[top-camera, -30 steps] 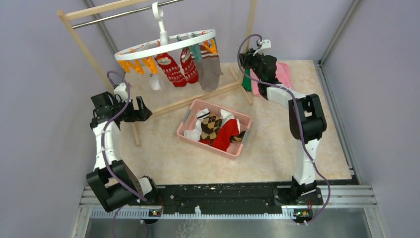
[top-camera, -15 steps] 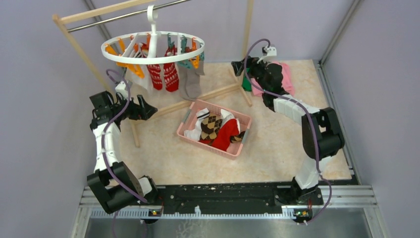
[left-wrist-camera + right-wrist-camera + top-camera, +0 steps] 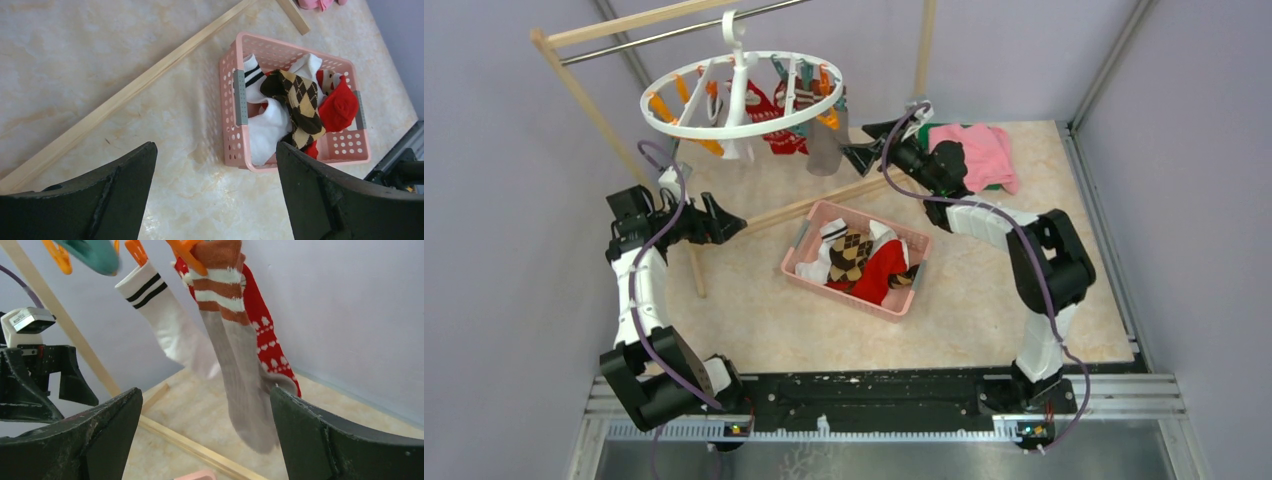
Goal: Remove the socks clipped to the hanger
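Note:
The white oval hanger (image 3: 754, 130) hangs tilted from the rack's metal bar, with socks still clipped under it. The right wrist view shows a grey sock with brown stripes (image 3: 240, 380), a white black-striped sock (image 3: 170, 325) and a red patterned sock (image 3: 265, 335) on orange clips. My right gripper (image 3: 864, 145) (image 3: 205, 395) is open just in front of the grey sock (image 3: 824, 150), which hangs nearer its right finger, untouched. My left gripper (image 3: 724, 218) (image 3: 216, 146) is open and empty over the floor, left of the pink basket (image 3: 235, 75).
The pink basket (image 3: 914, 290) holds an argyle sock (image 3: 852, 250) with red and white socks. The wooden rack's base rail (image 3: 804, 205) runs diagonally behind it. Folded pink and green cloths (image 3: 979, 150) lie at the back right. Purple walls close in on both sides.
The right gripper has swung left from the pink cloths to the hanging grey sock. The hanger has swung left and tilted. The left arm has hardly moved.

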Motion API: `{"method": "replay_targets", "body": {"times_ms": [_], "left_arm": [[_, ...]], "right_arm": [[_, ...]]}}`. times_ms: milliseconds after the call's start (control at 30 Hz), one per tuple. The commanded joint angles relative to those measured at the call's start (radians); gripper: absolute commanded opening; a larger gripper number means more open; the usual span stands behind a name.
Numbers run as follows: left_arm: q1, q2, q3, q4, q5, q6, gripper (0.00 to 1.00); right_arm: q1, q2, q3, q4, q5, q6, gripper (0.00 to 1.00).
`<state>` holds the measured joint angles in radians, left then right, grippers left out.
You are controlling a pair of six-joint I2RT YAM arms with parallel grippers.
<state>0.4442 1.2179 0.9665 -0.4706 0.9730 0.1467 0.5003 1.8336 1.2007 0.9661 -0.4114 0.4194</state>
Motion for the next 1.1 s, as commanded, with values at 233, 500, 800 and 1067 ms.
{"method": "replay_targets", "body": {"times_ms": [233,500,800,1067], "left_arm": [[0.004,-0.004,0.012,-0.146,0.099,0.078,0.94],[0.004,0.01,0.049,-0.215,0.158,0.106,0.94],[0.003,-0.002,0.042,-0.261,0.216,0.122,0.94],[-0.001,-0.015,0.07,-0.338,0.338,0.193,0.96]], "right_arm": [[0.026,0.202,0.294,-0.005,0.014,-0.166,0.87],[0.021,0.215,0.282,0.092,-0.142,-0.085,0.3],[0.126,0.063,0.182,-0.049,-0.151,-0.079,0.0],[0.297,-0.021,0.145,-0.087,-0.065,-0.025,0.0]]}}
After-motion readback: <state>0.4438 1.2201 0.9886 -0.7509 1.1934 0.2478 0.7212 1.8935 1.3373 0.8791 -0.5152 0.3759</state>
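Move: Roughly 6 cm ahead and 6 cm to the left of the open right hand, its middle about 2 cm lower, hangs the grey sock with the brown-and-white cuff. A red sock hangs some 10 cm ahead and 15 cm left of that hand, the white sock about 23 cm left and 4 cm ahead; the basket lies about 15 cm back, dead level sideways, 27 cm down. From the left hand the grey sock is about 17 cm ahead, 19 cm right and 8 cm above. Reaching about 4 cm forward and 3 cm left, the right hand shuts its fingers on the grey sock just under the striped cuff, then pulls it back some 12 cm and 7 cm further left, the wrist turning counter-clockwise. Meanwhile the open, empty left hand eases about 4 cm back and 4 cm right, turning some 10 degrees clockwise. ##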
